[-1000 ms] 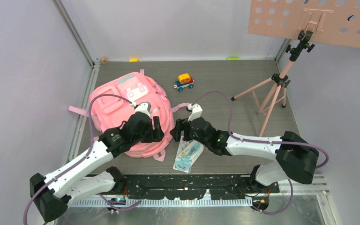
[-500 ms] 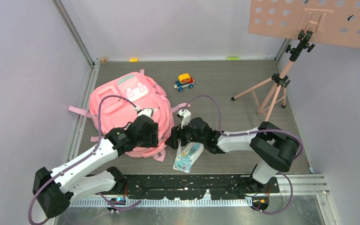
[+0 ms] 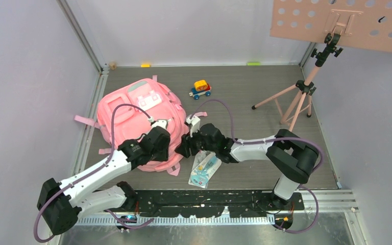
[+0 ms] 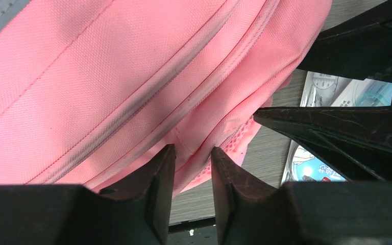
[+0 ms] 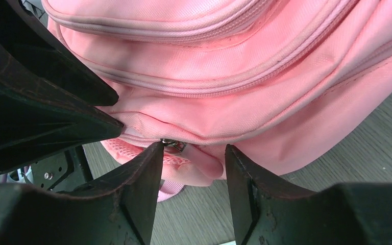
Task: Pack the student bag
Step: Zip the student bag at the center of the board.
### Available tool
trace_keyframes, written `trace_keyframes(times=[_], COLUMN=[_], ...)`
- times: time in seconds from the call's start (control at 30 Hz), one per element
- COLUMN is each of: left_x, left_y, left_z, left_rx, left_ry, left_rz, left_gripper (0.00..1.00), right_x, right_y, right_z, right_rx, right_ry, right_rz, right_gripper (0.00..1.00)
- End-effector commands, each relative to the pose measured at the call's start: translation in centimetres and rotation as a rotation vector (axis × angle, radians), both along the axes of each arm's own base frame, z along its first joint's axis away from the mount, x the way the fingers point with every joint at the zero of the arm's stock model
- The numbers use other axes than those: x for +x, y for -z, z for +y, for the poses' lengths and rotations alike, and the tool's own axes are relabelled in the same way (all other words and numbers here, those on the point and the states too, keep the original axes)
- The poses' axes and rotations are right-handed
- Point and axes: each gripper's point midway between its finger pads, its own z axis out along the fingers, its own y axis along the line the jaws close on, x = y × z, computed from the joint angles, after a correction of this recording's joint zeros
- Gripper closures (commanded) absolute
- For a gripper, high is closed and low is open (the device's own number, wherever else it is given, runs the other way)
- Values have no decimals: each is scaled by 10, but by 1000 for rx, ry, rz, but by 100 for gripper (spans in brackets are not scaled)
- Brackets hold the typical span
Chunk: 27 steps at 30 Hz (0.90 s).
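The pink student bag lies flat at the left of the table. My left gripper is at its near right edge. In the left wrist view the left gripper stands narrowly open, with a pink seam fold of the student bag between its fingertips, not visibly clamped. My right gripper comes in from the right at the same corner. In the right wrist view the right gripper is open. It straddles a metal zipper pull and a pink fabric tab on the student bag.
A clear packet with a blue printed card lies just right of the bag's near corner, under the right arm. A small toy car sits behind it. A pink tripod stand carrying a perforated board occupies the back right. Walls enclose the table.
Both grippers have come down onto the bag's near right corner, the right arm swinging left. Both pairs of jaws have narrowed over the last second.
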Motion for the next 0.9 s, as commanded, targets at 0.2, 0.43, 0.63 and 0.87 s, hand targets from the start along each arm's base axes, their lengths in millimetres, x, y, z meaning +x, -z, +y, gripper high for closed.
trace_keyframes(times=[0.2, 0.43, 0.63, 0.87], left_x=[8, 11, 11, 8], left_y=[4, -2, -18, -44], left_z=[5, 9, 19, 37], left_rx=[19, 25, 31, 38], left_ry=[-38, -52, -79, -120], left_rz=[-33, -60, -102, -162], left_gripper=[82, 100, 100, 100], right_x=[3, 7, 36, 68], right_y=[3, 3, -15, -26], right_z=[9, 5, -25, -64], right_rx=[-40, -52, -113, -262], right_ry=[-52, -15, 202, 397], right_rz=[-18, -17, -95, -226], right_gripper=[53, 92, 99, 100])
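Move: The edge of the student bag beside the start of the zip lies between my left fingertips, about 1 cm below. My right hand, reaching in leftward, has the zip pull between its open fingers, about 1 cm left and 1 cm down. The pull is some 3 cm ahead and 4 cm right of my left hand. From my right hand, the stationery packs lie about 6 cm back, 9 cm right; the loose strap end about 12 cm ahead, 6 cm right. I shut my left fingers to pinch the bag's edge at the zip's end, while my right hand sinks about 1 cm and closes on the zip pull. Then I draw the pull forward and to the right, some 5 cm in all and rising, yawing roughly 15 degrees clockwise away from my left hand, which keeps its pinch and lifts about 2 cm. ##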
